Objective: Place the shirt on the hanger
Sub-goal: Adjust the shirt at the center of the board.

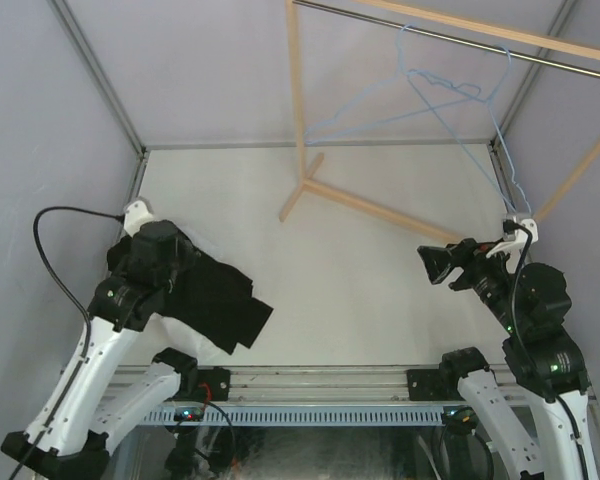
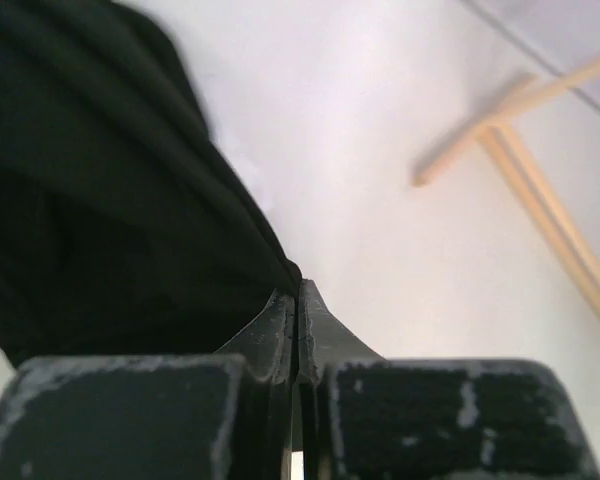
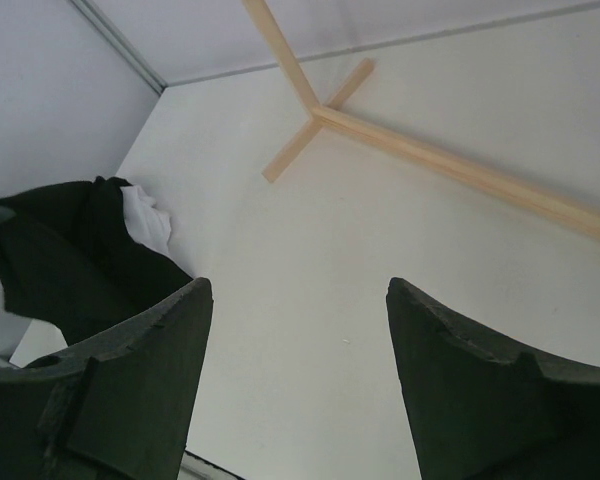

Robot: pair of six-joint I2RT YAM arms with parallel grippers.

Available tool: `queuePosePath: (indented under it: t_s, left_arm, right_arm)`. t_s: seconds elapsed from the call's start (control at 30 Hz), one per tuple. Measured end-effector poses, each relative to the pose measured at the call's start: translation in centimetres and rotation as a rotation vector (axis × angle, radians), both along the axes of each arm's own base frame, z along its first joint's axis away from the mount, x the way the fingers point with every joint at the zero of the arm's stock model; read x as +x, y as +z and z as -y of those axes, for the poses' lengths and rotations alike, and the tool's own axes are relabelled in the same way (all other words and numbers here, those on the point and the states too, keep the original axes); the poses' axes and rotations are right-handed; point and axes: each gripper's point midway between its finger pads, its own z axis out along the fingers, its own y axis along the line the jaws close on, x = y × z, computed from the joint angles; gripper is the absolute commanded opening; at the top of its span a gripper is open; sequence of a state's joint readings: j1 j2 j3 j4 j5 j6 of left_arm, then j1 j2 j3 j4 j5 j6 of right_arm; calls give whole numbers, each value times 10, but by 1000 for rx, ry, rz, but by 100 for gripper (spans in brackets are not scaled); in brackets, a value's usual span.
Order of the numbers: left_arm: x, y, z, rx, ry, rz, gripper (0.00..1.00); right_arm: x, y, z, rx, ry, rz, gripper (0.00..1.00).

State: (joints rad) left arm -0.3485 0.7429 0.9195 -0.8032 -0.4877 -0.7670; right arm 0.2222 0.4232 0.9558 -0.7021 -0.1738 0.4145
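My left gripper [image 1: 192,266] is shut, fingertips [image 2: 298,292] pinched on the edge of a black garment [image 1: 225,310], which hangs from it above the table's near left. The garment fills the left of the left wrist view [image 2: 100,200] and shows in the right wrist view [image 3: 60,260]. No white shirt shows plainly; a small white patch [image 3: 145,220] sits beside the black cloth, and I cannot tell what it is. A light blue wire hanger [image 1: 420,95] hangs on the rack's rod at the back. My right gripper [image 1: 432,262] is open and empty above the table [image 3: 300,285].
A wooden rack stands at the back right, its floor bars [image 1: 380,210] lying across the white table [image 1: 360,290] and showing in both wrist views [image 3: 430,165] [image 2: 540,200]. A metal rod [image 1: 450,40] runs across the top. Grey walls enclose the sides.
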Motion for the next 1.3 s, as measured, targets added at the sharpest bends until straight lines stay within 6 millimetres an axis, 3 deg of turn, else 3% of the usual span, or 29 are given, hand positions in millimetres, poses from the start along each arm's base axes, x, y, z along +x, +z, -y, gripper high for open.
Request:
queuePosePath:
  t_s: [0.13,0.2,0.37,0.47,0.5,0.57,0.67,0.73,0.9,1.1,1.17,1.3]
  left_arm:
    - [5,47,51,-5,-202,79,0]
    - [5,58,81,-5,-304,90,0]
    - [-1,70,170,6,-559,96,0]
    - [-13,64,232,-3,-720,95,1]
    - [-20,58,254,-9,-779,90,9]
    - [-30,46,280,-1,-848,70,35]
    - [-41,26,306,12,-908,39,64]
    - [-43,18,308,6,-905,34,74]
    - [-35,6,277,17,-832,32,78]
    - [-8,20,191,-51,-613,109,92]
    - [-3,25,164,-68,-544,136,99]
    - [8,15,119,-74,-405,127,100]
  right_arm:
    - [-1,-8,4,4,-25,-15,71]
    - [-3,-8,9,7,-52,-5,71]
    - [-9,2,29,28,-165,54,71]
    - [-13,3,43,39,-242,67,71]
    - [-14,2,48,43,-271,70,71]
    - [-16,-4,56,49,-319,67,71]
    - [-18,-15,64,50,-362,48,71]
    - [-19,-19,65,58,-371,41,71]
    - [-17,-33,62,62,-361,8,71]
    - [-9,-70,47,61,-300,-85,71]
    - [-8,-75,42,67,-280,-99,71]
    - [-6,-74,34,76,-241,-102,71]
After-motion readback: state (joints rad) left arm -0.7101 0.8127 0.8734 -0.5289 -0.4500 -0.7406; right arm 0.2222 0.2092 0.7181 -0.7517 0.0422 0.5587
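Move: A fold of the black shirt is already off the board in the left hand's shut fingers. The centre of the board lies about 30 cm to that hand's right, 4 cm ahead and 16 cm below. The shirt's spread part lies some 8 cm right and 10 cm back, the rack's foot about 30 cm ahead and 31 cm right. From the right hand, the board's centre is about 24 cm left, 10 cm ahead and 25 cm below. The shirt's held fold is swung by the left hand some 30 cm right across the board, rising first, then sinking, with a 50-degree clockwise turn; the fingers let go around the far end. Wide open, the hand swings back left over the shirt, unwinding about half the turn. The empty, open right hand swings right and partly back, sinking overall. ##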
